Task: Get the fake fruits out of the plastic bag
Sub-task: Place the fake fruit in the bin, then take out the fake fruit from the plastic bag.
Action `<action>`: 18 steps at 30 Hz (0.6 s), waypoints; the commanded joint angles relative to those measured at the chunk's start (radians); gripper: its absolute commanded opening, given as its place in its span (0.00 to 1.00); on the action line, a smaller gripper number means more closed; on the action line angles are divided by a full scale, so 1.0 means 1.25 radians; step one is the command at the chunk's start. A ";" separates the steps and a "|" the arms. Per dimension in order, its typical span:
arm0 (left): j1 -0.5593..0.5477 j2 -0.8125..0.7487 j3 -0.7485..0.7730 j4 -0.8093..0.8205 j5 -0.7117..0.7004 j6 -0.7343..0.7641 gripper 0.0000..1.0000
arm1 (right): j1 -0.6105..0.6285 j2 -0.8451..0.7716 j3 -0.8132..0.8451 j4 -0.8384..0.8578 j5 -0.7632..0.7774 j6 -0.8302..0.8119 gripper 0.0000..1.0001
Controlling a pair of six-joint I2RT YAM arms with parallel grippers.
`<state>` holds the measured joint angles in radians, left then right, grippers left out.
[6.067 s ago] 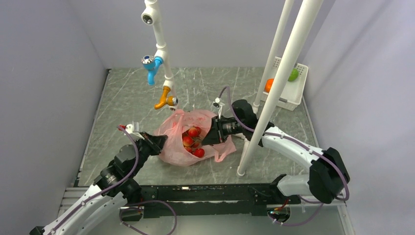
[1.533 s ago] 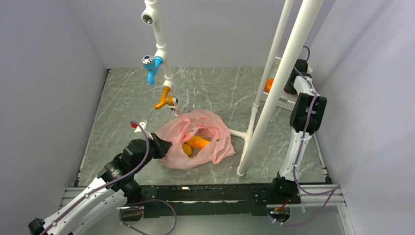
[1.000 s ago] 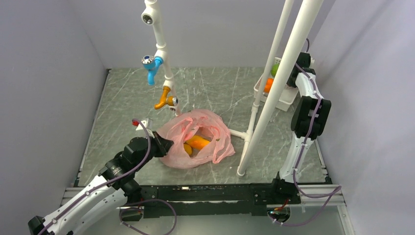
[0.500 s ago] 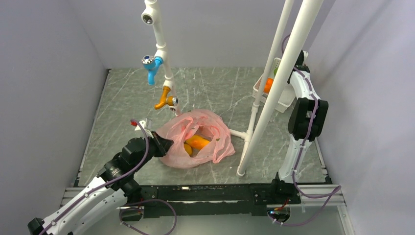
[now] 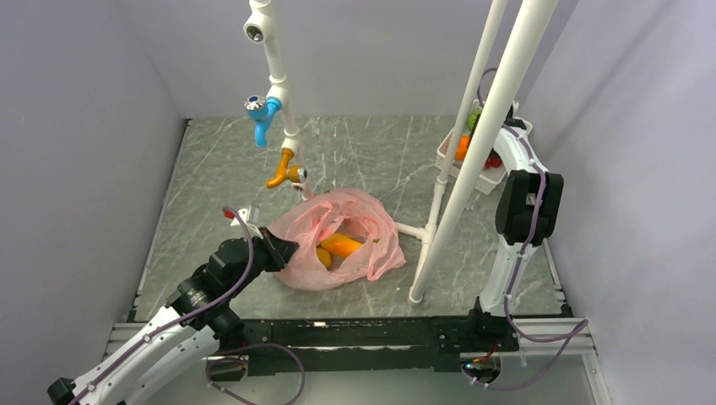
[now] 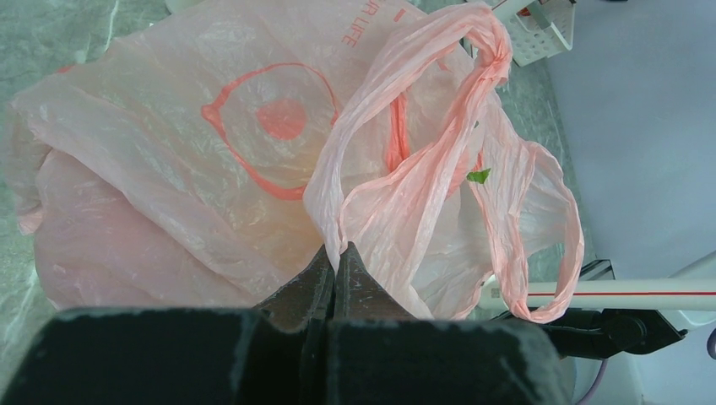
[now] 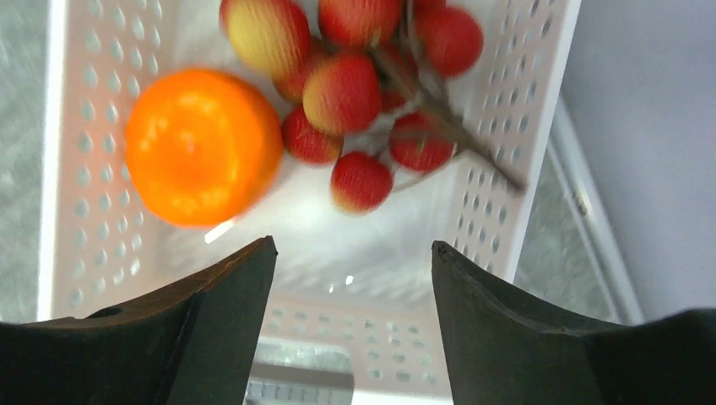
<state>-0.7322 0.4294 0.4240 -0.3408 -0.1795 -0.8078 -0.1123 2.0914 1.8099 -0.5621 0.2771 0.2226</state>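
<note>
The pink plastic bag (image 5: 371, 221) lies crumpled mid-table, its mouth open upward. Two orange fake fruits (image 5: 342, 245) show inside it. My left gripper (image 5: 283, 247) is shut on a fold of the bag's rim (image 6: 338, 211) at the bag's left side. The two loop handles (image 6: 540, 219) hang beyond it. My right gripper (image 7: 353, 249) is open above the white basket (image 7: 523, 126) at the back right, with nothing between its fingers. Below it in the basket lie a bunch of small red fruits (image 7: 371, 93) and a round orange fruit (image 7: 201, 145).
Two slanted white posts (image 5: 473, 152) stand between the bag and the basket (image 5: 485, 179). A white pipe with blue and orange taps (image 5: 279, 101) hangs behind the bag. A lime-green fruit (image 5: 474, 120) sits at the basket's far end. Grey walls close in both sides.
My right gripper has opened over the basket and the red bunch now lies in it, blurred. The left gripper keeps its hold on the bag and has not moved.
</note>
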 commanded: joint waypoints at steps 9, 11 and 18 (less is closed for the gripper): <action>0.003 -0.025 0.008 0.004 0.013 -0.007 0.00 | 0.017 -0.539 -0.546 0.093 -0.170 0.175 0.70; 0.002 -0.023 0.009 0.009 0.014 -0.002 0.00 | 0.022 -0.626 -0.636 0.106 -0.228 0.179 0.69; 0.002 -0.011 0.020 0.005 0.026 0.012 0.00 | 0.050 -0.884 -0.825 0.121 -0.527 0.123 0.74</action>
<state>-0.7322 0.4103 0.4240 -0.3569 -0.1692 -0.8062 -0.0715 1.0889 0.8371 -0.4553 -0.1192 0.3992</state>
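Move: The long orange-yellow fruit in the open bag lies about 27 cm back and 46 cm left of the right hand, some 8 cm below; the small yellow fruit is about 5 cm left of it and 4 cm nearer the bases. In the bin, the red cluster is about 8 cm ahead of the right hand and 2 cm right, the orange fruit 8 cm ahead and 7 cm left. For the left hand, the long fruit is about 7 cm ahead, 12 cm right and 13 cm below. The red cluster, already let go, is left in the bin as the right hand backs off quickly, some 21 cm back and, increasingly, 11 cm left towards the bag, dipping slightly and then rising to finish a little higher. Its fingers stay wide open while the wrist rolls about 25 degrees, left side up. The left hand stays put and keeps its pinch on the bag's rim. ##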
